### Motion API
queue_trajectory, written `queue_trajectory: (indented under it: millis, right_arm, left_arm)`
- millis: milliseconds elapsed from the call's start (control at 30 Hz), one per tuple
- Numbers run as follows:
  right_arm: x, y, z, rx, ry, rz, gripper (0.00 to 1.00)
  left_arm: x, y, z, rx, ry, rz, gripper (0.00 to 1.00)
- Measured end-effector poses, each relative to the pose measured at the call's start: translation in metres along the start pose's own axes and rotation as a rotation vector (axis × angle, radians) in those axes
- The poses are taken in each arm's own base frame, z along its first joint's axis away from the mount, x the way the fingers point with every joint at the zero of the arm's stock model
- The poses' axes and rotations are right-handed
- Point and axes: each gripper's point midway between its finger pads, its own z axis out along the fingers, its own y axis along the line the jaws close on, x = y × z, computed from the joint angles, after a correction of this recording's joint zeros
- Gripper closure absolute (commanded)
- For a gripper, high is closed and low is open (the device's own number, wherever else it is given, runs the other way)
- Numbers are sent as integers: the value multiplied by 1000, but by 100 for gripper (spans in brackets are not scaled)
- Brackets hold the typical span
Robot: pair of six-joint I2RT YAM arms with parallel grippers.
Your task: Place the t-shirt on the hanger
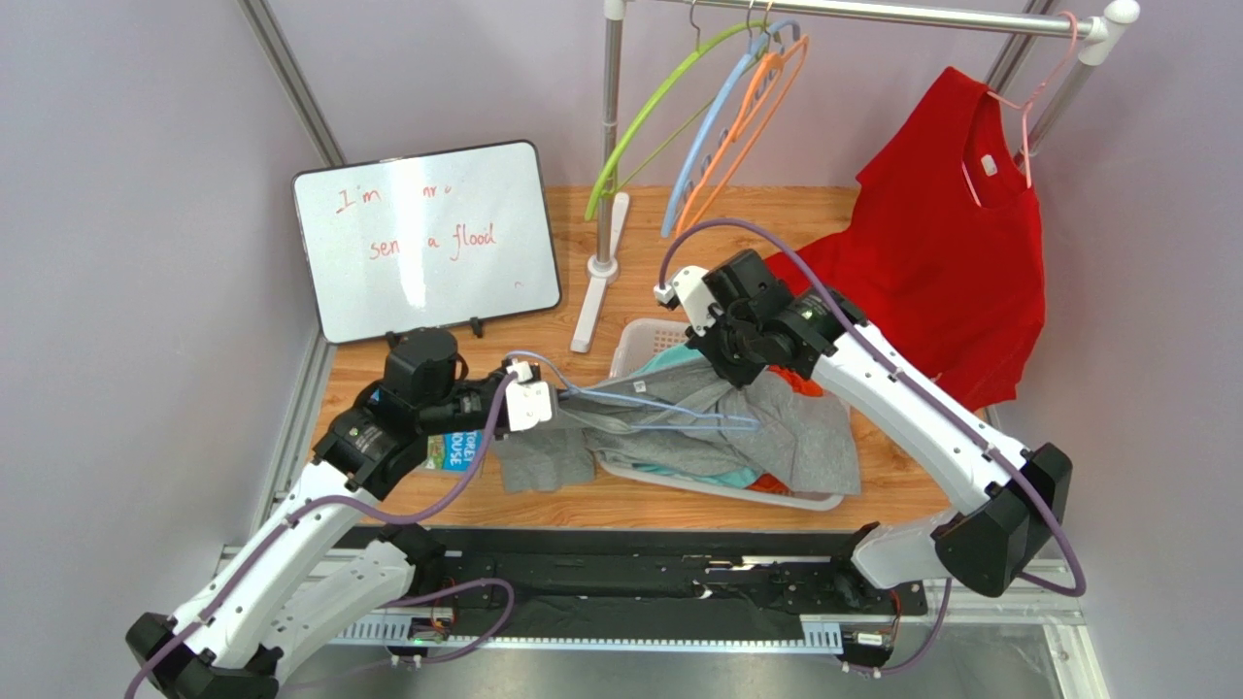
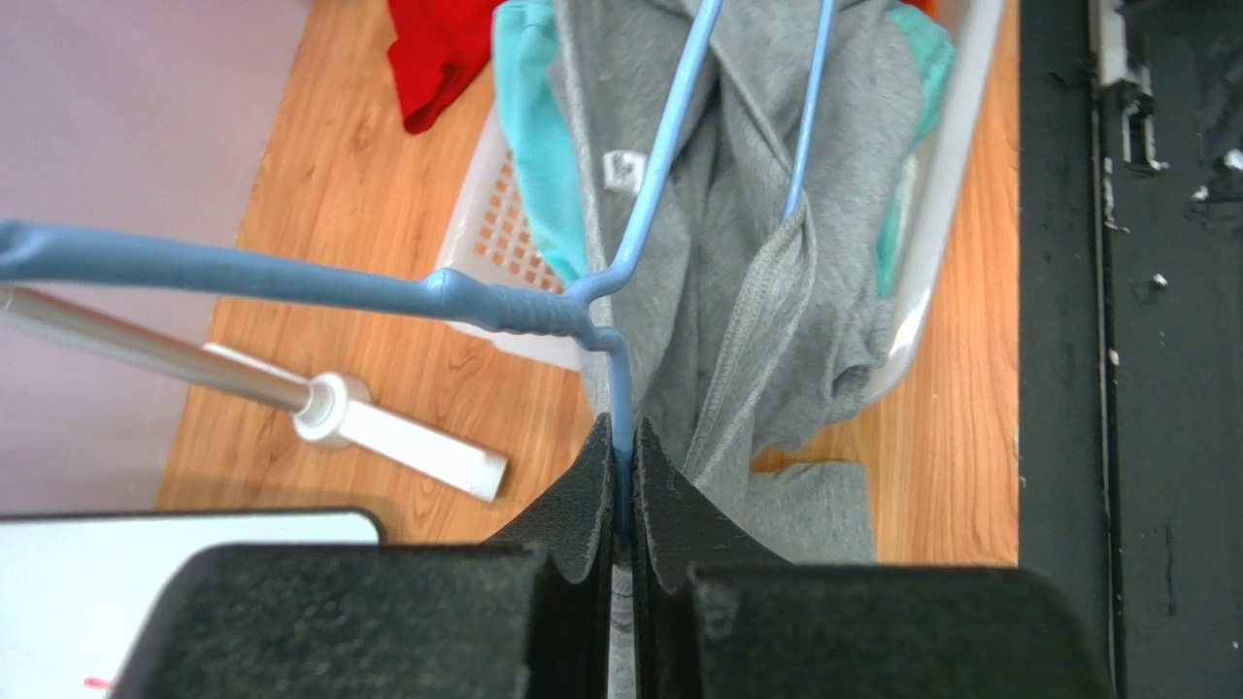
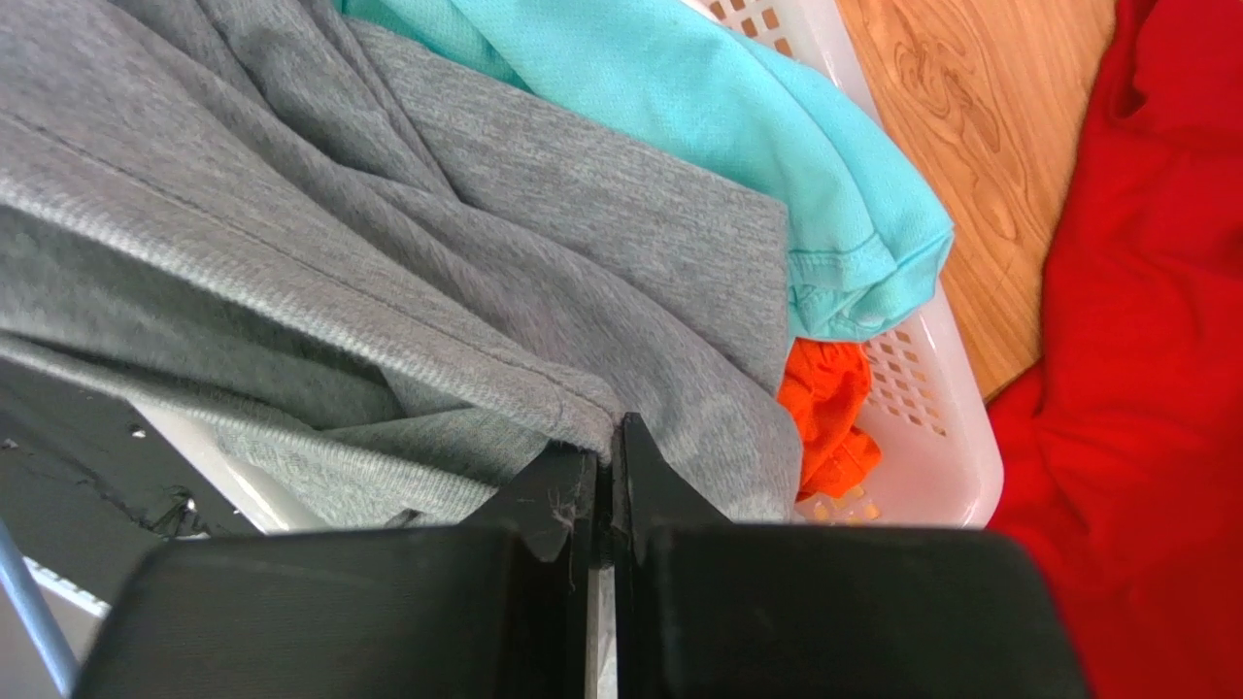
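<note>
The grey t-shirt point(image 1: 800, 434) lies draped over the white basket and spills onto the table. The pale blue hanger point(image 1: 660, 402) lies across it, pointing right. My left gripper point(image 1: 543, 396) is shut on one arm of the hanger point(image 2: 504, 303) just beside its neck, the thin rod pinched between the fingers point(image 2: 584, 495). The other arm and the bottom bar run up along the t-shirt point(image 2: 744, 219); one ends at a ribbed fold. My right gripper point(image 1: 727, 361) sits over the basket. In its wrist view it point(image 3: 610, 440) is shut on a hemmed edge of the t-shirt point(image 3: 438, 262).
The white laundry basket point(image 3: 941, 437) holds a teal garment point(image 3: 701, 102) and an orange cloth point(image 3: 825, 415). A red t-shirt point(image 1: 949, 248) hangs on a pink hanger at the right. A rack point(image 1: 610, 146) with coloured hangers and a whiteboard point(image 1: 423, 241) stand behind.
</note>
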Motion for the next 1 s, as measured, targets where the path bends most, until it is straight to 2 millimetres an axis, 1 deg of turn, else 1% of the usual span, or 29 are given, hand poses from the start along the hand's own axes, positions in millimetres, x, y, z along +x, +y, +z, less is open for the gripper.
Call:
queue_trajectory:
  millis: [67, 167, 267, 367, 433, 500, 567, 633, 833, 1000]
  right_arm:
    - [3, -5, -3, -8, -2, 21, 100]
    - [11, -14, -1, -27, 7, 73, 100]
    - [16, -20, -1, -65, 6, 121, 100]
    - [19, -21, -4, -104, -4, 142, 100]
    - [21, -20, -8, -120, -9, 152, 100]
    - [22, -20, -14, -131, -16, 160, 100]
    - [22, -20, -22, -138, -31, 165, 100]
    - [19, -20, -30, -140, -46, 163, 100]
    - [14, -21, -45, -137, -74, 160, 100]
    - [19, -21, -48, -137, -54, 165, 100]
  left_arm:
    - [1, 9, -5, -43, -1, -32, 100]
    - [2, 23, -11, -119, -8, -64, 100]
    - [4, 25, -13, -139, -8, -71, 100]
    - [10, 27, -11, -144, 12, -70, 100]
    - [16, 30, -7, -143, 35, -66, 100]
    - [28, 32, -1, -135, 75, -69, 100]
    - [39, 35, 4, -129, 112, -77, 100]
    - [46, 38, 7, -128, 138, -85, 100]
    - [48, 53, 17, -147, 197, -71, 100]
    - [57, 52, 30, -136, 266, -57, 100]
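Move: Some 17 cm to the right of the left hand, which still holds the blue hanger by its neck, and about 6 cm lower, lies the t-shirt's neck opening. The right hand already pinches the opening's edge; the hanger's free end is about 6 cm back from that hand, 1 cm to its right and slightly higher. The teal cloth shows roughly 5 cm ahead of and 11 cm left of the right hand; the basket's middle is 6 cm back, 3 cm left, both well below. Swinging the hanger's free half into the grey t-shirt's opening, the left hand goes about 7 cm forward, rising a little before dipping roughly 5 cm, and turns some 15 degrees counter-clockwise as its left side rises. The right hand keeps its pinch on the edge and draws it about 4 cm to the right, then up about as far. ##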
